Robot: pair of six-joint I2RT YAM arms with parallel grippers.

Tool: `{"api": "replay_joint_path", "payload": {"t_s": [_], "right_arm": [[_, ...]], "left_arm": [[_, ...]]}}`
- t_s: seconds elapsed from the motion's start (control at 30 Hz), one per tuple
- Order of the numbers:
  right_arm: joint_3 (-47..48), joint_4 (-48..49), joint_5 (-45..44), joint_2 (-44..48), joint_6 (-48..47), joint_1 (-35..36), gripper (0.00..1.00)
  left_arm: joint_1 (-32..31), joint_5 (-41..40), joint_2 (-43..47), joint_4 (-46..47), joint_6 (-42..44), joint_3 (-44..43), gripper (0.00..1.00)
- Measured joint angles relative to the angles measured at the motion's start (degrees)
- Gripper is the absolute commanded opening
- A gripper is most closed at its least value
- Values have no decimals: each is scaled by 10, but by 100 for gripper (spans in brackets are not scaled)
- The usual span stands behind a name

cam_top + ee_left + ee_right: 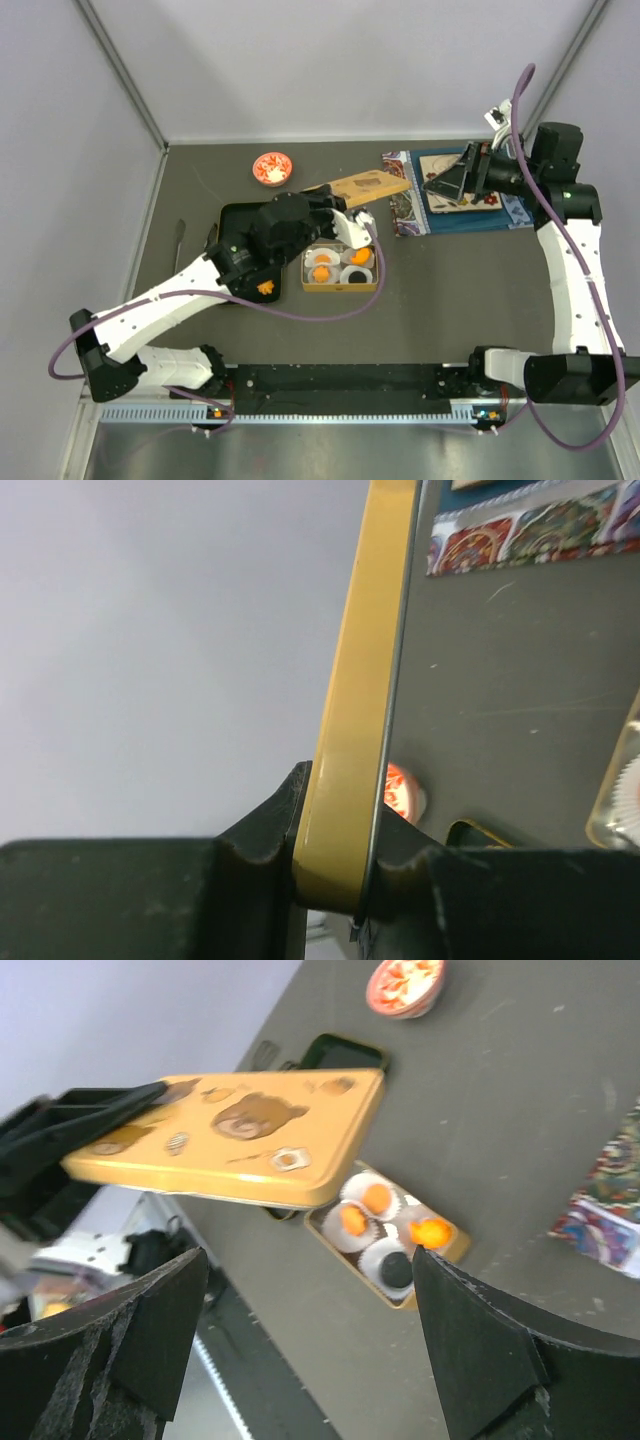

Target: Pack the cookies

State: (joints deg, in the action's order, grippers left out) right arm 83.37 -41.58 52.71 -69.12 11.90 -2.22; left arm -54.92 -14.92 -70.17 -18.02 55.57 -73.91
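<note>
Several orange cookies lie in white paper cups inside a small gold tin; the right wrist view shows three of them and a dark piece in one cup. Another orange cookie lies on the black tray. My left gripper is shut on one end of the tin's gold lid, holding it tilted in the air just behind the tin. The lid's rim sits clamped at my left gripper. My right gripper is open and empty, hovering over the patterned mat.
A small red bowl with red-and-white bits stands at the back left. A thin metal tool lies left of the tray. The patterned mat carries a flat printed board. Grey walls close in the back and sides.
</note>
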Motion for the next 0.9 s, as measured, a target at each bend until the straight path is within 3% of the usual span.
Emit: {"api": "replay_joint_path", "payload": {"t_s": [0.3,0.63,0.9], "right_arm": [[0,8,126,-47,45,-2,82],[27,20,140,-135,59,13,82],[80,26,145,-182,61,45,80]], "left_arm": [[-38,-151,4,226,189,136,0],[-78,-182,4,437,334,224,0],[-91,-182,-5,529,392,252,0]]}}
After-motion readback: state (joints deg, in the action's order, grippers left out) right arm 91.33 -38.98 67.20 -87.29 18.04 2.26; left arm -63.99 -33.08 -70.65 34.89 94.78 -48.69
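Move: The left hand already holds the tin lid by one short end. The lid's middle is about 6 cm ahead and 5 cm right of that hand, roughly 2 cm lower. The open cookie tin lies some 7 cm back, 3 cm right and 30 cm below it, the red bowl about 20 cm ahead and 13 cm left at table level. From the empty right hand, the lid's middle is about 6 cm ahead, 18 cm left and 3 cm lower; the tin is 7 cm back and 21 cm left. Still pinching the lid's short end, the left hand tips its fingers up by some 35 degrees, almost in place, after a small dip forward and back. The right hand, fingers kept wide open, eases left, then forward and slightly down towards the lid's free end, about 5 cm left and 3 cm forward in all, swinging counter-clockwise; whether it touches can't be seen. ##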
